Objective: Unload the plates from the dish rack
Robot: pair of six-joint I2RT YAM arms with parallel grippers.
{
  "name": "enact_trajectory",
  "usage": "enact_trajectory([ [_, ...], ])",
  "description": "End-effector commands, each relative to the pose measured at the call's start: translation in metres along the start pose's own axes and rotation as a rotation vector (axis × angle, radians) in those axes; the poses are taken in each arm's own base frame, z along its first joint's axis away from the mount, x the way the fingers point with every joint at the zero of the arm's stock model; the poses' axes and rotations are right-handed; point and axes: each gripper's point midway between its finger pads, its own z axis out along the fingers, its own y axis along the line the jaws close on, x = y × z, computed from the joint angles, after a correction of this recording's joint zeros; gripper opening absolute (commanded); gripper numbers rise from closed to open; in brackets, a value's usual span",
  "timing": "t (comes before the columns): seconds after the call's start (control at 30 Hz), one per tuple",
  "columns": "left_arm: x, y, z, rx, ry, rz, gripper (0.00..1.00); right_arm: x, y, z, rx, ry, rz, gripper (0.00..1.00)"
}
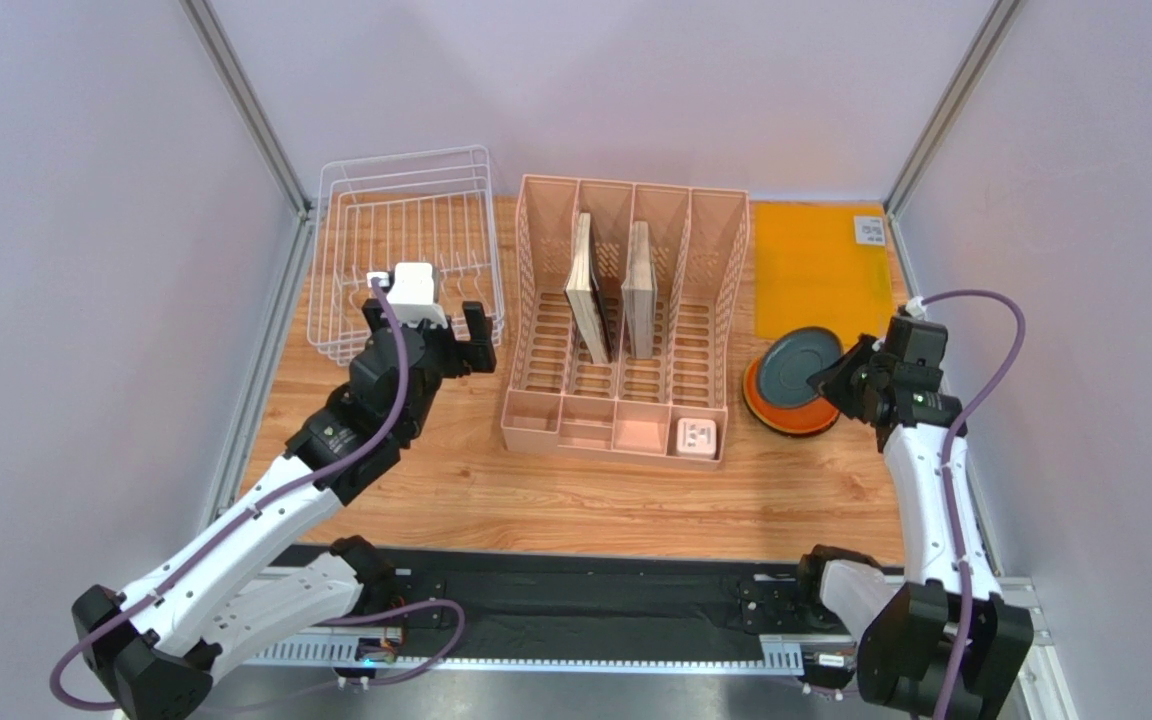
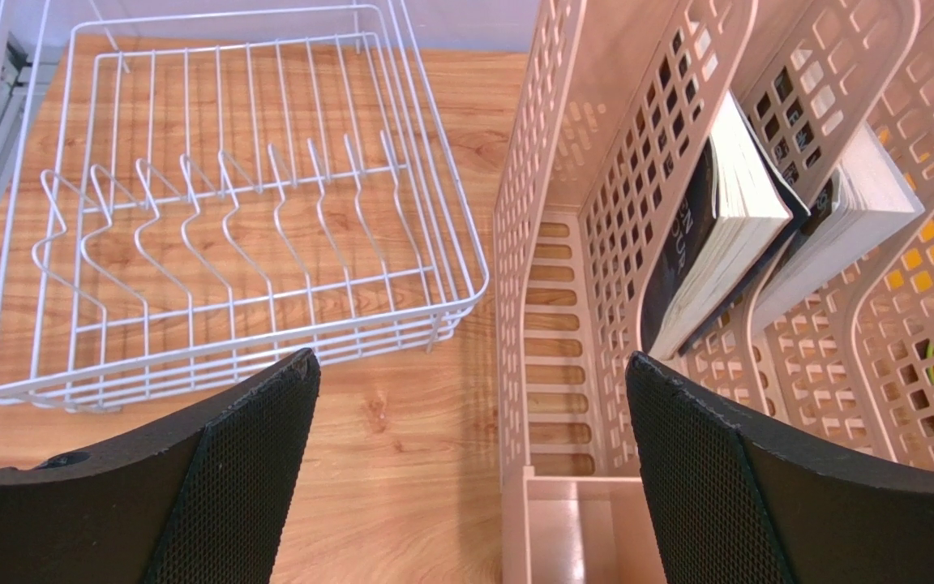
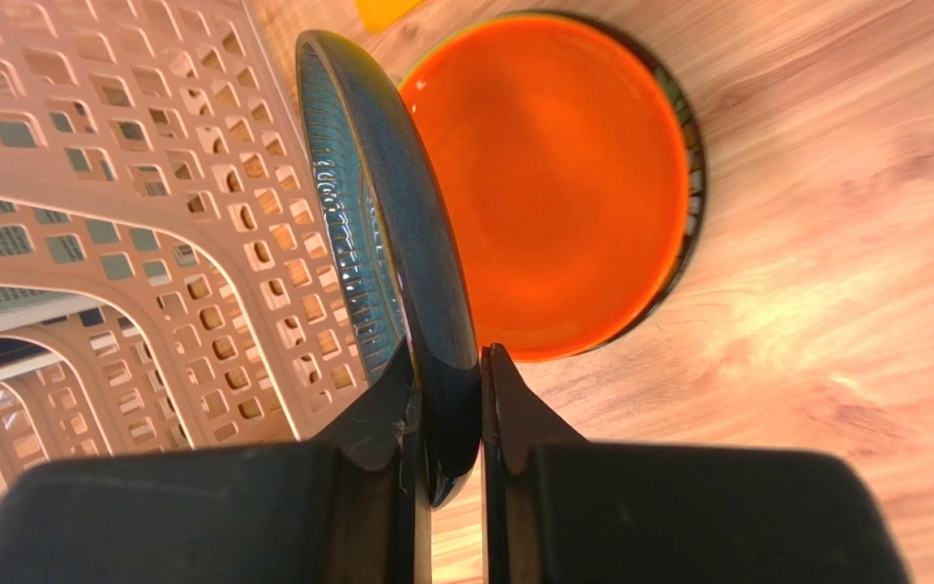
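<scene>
The white wire dish rack (image 1: 402, 248) stands at the back left, and the left wrist view shows its tines (image 2: 228, 219) holding no plate. My left gripper (image 2: 472, 365) hangs open over the bare wood between the rack and the pink organiser, with nothing between its fingers. At the right, my right gripper (image 3: 448, 365) is shut on the rim of the dark slate blue plate (image 3: 399, 207), which is held tilted on edge. Just under it the orange plate (image 3: 557, 183) lies flat on the table, with a dark rim showing beneath it. From above, the blue plate (image 1: 796, 365) covers most of the orange plate (image 1: 775, 413).
A pink slotted organiser (image 1: 620, 323) fills the middle of the table, with two thick books (image 1: 587, 285) upright in its slots and a small white item (image 1: 698, 437) in its front tray. An orange mat (image 1: 815, 270) lies at the back right. Grey walls close in both sides.
</scene>
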Motion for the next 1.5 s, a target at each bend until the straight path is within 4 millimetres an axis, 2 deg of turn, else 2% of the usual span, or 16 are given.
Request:
enact_trajectory([
  [0.0, 0.001, 0.004, 0.005, -0.008, 0.011, 0.035, 1.0, -0.022, 0.027, 0.013, -0.134, -0.076, 0.042, 0.0],
  [0.37, 0.015, -0.005, 0.014, 0.043, 0.066, 0.016, 1.0, -0.002, 0.006, 0.049, -0.052, 0.019, 0.072, 0.0],
  [0.67, 0.024, -0.021, 0.021, 0.14, 0.122, -0.004, 1.0, 0.011, -0.006, 0.061, 0.0, 0.075, 0.102, 0.03],
  [0.73, 0.027, -0.023, 0.023, 0.149, 0.134, -0.004, 1.0, 0.014, -0.008, 0.063, 0.009, 0.09, 0.104, 0.18],
  [0.77, 0.028, -0.025, 0.023, 0.16, 0.139, -0.008, 1.0, 0.017, -0.01, 0.065, 0.017, 0.107, 0.107, 0.21],
  [0.87, 0.029, -0.029, 0.025, 0.177, 0.154, -0.011, 1.0, 0.021, -0.012, 0.067, 0.025, 0.129, 0.106, 0.43],
  [0.93, 0.026, -0.03, 0.025, 0.181, 0.151, -0.013, 1.0, 0.023, -0.013, 0.068, 0.027, 0.136, 0.103, 0.51],
  [0.97, 0.026, -0.031, 0.025, 0.188, 0.151, -0.014, 1.0, 0.023, -0.013, 0.068, 0.031, 0.137, 0.101, 0.62],
  [1.0, 0.024, -0.032, 0.025, 0.192, 0.149, -0.012, 1.0, 0.023, -0.014, 0.067, 0.038, 0.14, 0.101, 0.67],
  [1.1, 0.022, -0.034, 0.024, 0.207, 0.15, -0.011, 1.0, 0.02, -0.016, 0.063, 0.052, 0.133, 0.087, 0.74],
  [1.23, 0.021, -0.035, 0.024, 0.222, 0.157, -0.002, 1.0, 0.009, -0.018, 0.053, 0.096, 0.105, 0.065, 0.78],
  [1.33, 0.019, -0.033, 0.023, 0.219, 0.159, 0.006, 1.0, -0.006, -0.019, 0.04, 0.14, 0.055, 0.046, 0.87],
  [1.37, 0.019, -0.033, 0.023, 0.223, 0.16, 0.008, 1.0, -0.013, -0.017, 0.036, 0.142, 0.034, 0.037, 0.99],
  [1.47, 0.015, -0.031, 0.022, 0.218, 0.149, 0.009, 1.0, -0.028, -0.013, 0.021, 0.151, -0.023, 0.027, 1.0],
])
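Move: Just ahead of the right hand, which still pinches the blue plate by its rim, the orange plate on the stack lies about 5 cm farther out, 2 cm left and some 11 cm down. The pink basket's middle is about 9 cm ahead, 26 cm left and 7 cm down; the white plug sits 16 cm left, 2 cm back and 9 cm down. For the empty left hand, the orange plate is roughly 45 cm right, 2 cm ahead and 25 cm below. Lowering the blue plate onto the orange one, the right hand sinks some 7 cm, easing a little forward and then slightly back, its fingers tipping down about 10 degrees. Near the bottom it opens from the pinch to wide, lets go of the rim and rises about 2.5 cm. The left hand, open and empty, sinks about 4 cm overall and drifts as far right towards the basket, turning slightly clockwise. ##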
